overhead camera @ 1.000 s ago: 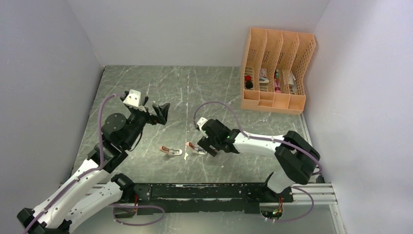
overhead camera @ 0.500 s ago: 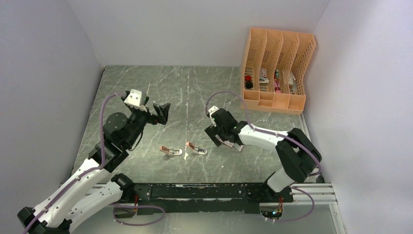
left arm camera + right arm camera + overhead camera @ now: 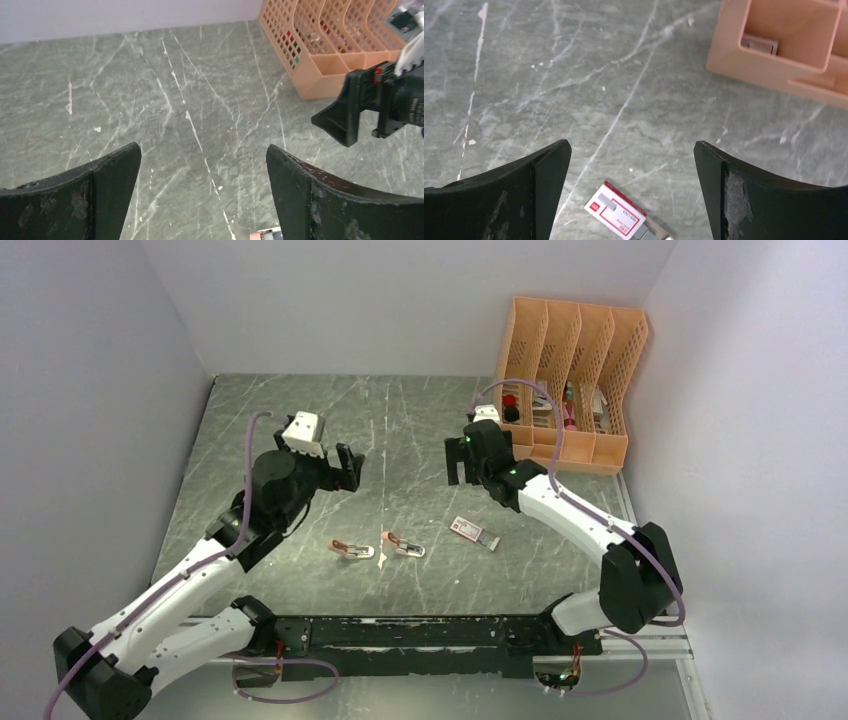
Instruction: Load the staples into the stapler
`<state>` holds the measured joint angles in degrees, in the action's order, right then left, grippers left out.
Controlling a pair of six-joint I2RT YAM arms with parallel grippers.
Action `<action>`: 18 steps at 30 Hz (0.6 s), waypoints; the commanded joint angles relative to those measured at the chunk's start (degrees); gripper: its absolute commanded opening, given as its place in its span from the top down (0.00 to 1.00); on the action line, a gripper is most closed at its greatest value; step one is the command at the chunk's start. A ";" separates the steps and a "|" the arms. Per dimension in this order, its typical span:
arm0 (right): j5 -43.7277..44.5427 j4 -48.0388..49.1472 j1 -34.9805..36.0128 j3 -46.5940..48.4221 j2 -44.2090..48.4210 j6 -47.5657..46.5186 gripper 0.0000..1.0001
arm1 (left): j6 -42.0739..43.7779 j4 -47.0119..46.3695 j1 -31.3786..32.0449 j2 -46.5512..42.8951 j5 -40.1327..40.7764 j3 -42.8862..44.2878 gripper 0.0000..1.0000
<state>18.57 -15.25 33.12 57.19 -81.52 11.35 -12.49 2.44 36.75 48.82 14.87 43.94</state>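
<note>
The staples' red-and-white box (image 3: 473, 532) lies flat on the table with its grey tray partly slid out; in the right wrist view the staples box (image 3: 617, 214) sits below and between the jaws. Two salmon-pink staplers (image 3: 352, 549) (image 3: 405, 545) lie to the box's left, near the table's middle. My right gripper (image 3: 462, 472) (image 3: 631, 155) hangs open above the table, behind the box, with nothing in it. My left gripper (image 3: 348, 468) (image 3: 202, 165) is open too, raised behind the staplers, and empty.
A peach mesh file organizer (image 3: 567, 385) (image 3: 325, 50) (image 3: 784, 50) with small items in its slots stands at the back right, close to my right gripper. Grey walls close in the left, back and right sides. The right gripper's black finger (image 3: 350, 112) shows in the left wrist view.
My right arm has drawn back from the staplers toward the organizer, uncovering the staple box on the table. My left gripper has shifted a little to the right.
</note>
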 commanded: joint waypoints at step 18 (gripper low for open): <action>-0.92 -24.99 0.01 -11.44 9.64 39.28 0.40 | -0.13 -1.30 -0.02 9.49 -2.96 2.59 0.01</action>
<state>16.88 -38.37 33.10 46.96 -75.22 44.84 -12.88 2.70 36.75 59.24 13.26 45.71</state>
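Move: The open staple box lies about 9 cm back from the right gripper, some 3 cm to its right and 12 cm below. The nearer stapler stands about 11 cm back and 10 cm left of that gripper, the other stapler about 12 cm back and 19 cm left, both flat on the table. From the left gripper the staple box is roughly 21 cm to the right, 2 cm back and 26 cm below. Draw the right gripper back about 11 cm and a bit to the right, level at first and then sinking some 8 cm towards the staples at the box's open end; tip the fingers steeply down, turn them clockwise, and narrow them from wide open to about two-thirds. Meanwhile lower the left gripper about 5 cm, easing slightly forward and right, fingers kept open. ##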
